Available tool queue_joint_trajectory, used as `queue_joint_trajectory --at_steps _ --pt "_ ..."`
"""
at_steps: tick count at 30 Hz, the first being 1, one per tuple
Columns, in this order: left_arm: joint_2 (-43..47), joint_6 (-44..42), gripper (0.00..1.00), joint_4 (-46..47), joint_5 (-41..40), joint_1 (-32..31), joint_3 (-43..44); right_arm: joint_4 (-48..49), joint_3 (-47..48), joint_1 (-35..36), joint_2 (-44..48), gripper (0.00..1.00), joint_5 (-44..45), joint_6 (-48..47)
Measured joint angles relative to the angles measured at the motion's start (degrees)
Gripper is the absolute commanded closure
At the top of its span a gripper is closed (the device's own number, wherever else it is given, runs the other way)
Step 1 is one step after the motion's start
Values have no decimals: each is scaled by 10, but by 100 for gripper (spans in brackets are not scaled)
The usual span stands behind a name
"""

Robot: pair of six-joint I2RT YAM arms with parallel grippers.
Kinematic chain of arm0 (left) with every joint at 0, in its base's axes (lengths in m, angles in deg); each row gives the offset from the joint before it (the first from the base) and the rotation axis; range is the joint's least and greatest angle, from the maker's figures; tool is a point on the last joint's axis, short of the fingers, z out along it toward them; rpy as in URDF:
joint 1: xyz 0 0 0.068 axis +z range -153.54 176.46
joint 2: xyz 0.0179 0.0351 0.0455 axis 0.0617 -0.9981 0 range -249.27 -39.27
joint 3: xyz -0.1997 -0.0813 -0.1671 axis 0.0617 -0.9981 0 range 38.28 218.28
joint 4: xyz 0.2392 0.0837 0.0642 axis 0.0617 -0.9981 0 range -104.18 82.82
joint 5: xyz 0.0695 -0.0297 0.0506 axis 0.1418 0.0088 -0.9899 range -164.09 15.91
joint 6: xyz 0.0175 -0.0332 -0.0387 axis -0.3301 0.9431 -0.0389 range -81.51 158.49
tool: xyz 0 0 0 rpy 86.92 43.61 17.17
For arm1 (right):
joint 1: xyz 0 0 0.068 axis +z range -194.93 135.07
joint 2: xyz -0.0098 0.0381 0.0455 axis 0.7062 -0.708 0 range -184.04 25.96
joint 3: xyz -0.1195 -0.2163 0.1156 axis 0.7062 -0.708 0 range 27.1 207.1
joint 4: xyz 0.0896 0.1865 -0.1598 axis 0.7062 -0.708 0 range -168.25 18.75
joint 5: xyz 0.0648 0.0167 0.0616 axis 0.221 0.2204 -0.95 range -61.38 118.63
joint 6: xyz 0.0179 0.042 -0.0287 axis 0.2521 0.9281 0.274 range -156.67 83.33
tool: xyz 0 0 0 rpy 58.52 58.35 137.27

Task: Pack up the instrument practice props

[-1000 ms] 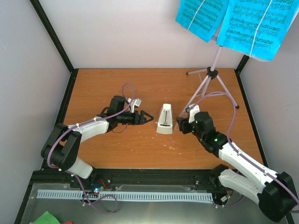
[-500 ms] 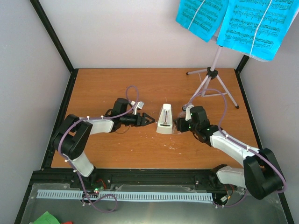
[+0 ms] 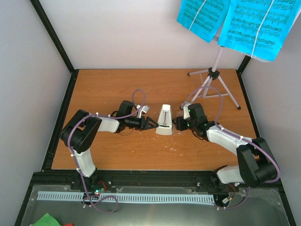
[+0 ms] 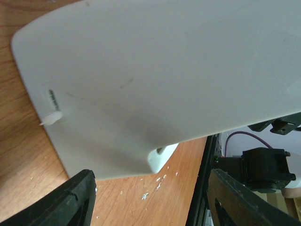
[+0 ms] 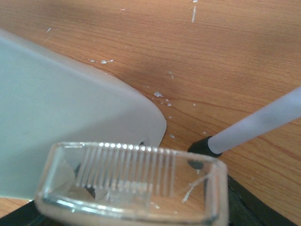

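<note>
The white pyramid-shaped metronome (image 3: 164, 120) stands upright mid-table. My left gripper (image 3: 151, 124) sits right at its left side. In the left wrist view the metronome (image 4: 164, 70) fills the top, and the left gripper (image 4: 151, 188) is open with its black fingers (image 4: 77, 197) apart and just short of the base. My right gripper (image 3: 178, 124) is at the metronome's right side, shut on the clear cover (image 5: 131, 183). The cover's open mouth faces the metronome (image 5: 61, 122). The lilac music stand (image 3: 214, 77) stands at the back right, carrying cyan sheet-music pages (image 3: 254, 23).
One stand leg (image 5: 263, 125) with a black foot (image 5: 200, 147) rests on the wood just beyond the cover. Small white flecks lie on the table (image 3: 108, 89). Black frame posts (image 3: 51, 33) and walls close in the table's back and sides.
My left gripper slid right up to the metronome and its jaws narrowed a little. My right gripper moved left toward the metronome with the clear cover in it.
</note>
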Motion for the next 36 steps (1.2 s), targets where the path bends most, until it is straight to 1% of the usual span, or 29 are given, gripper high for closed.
queue_joint_trajectory --at_steps 11,19,23,28,32,36 --pt "0 -10 35 2 3 -4 5 10 32 -4 -46 50 -51 -40" --pt "37 -12 34 -15 -16 -5 -40 29 40 3 -65 50 -113 -58" --pt "76 -14 30 -56 -46 -5 -61 30 41 13 -65 50 -133 -63" --pt "147 -16 22 -116 -93 -5 -88 37 40 26 -66 50 -140 -64" --pt "208 -15 15 -160 -125 -5 -111 46 33 30 -59 50 -125 -61" --pt "271 -18 4 -209 -166 -5 -112 47 19 29 -29 50 -92 -54"
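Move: The metronome stands upright with its middle about 5 cm left of the right hand, which already holds the clear cover, and roughly 2 cm ahead, about level in height. The nearest foot of the music stand is some 4 cm ahead of that hand, 2 cm to its right and 8 cm below. From the left hand the metronome's middle is about 6 cm to the right and 2 cm ahead, hardly higher. Leftward, about 6 cm, the right hand carries the clear cover across the lower front of the metronome while turning some 15 degrees counter-clockwise, keeping its grip, then eases about 1 cm back right and starts to rise. The left hand, at first nearly still by the metronome's left side, withdraws some 6 cm left and 4 cm back, rising slightly late on as its fingers open wider. ##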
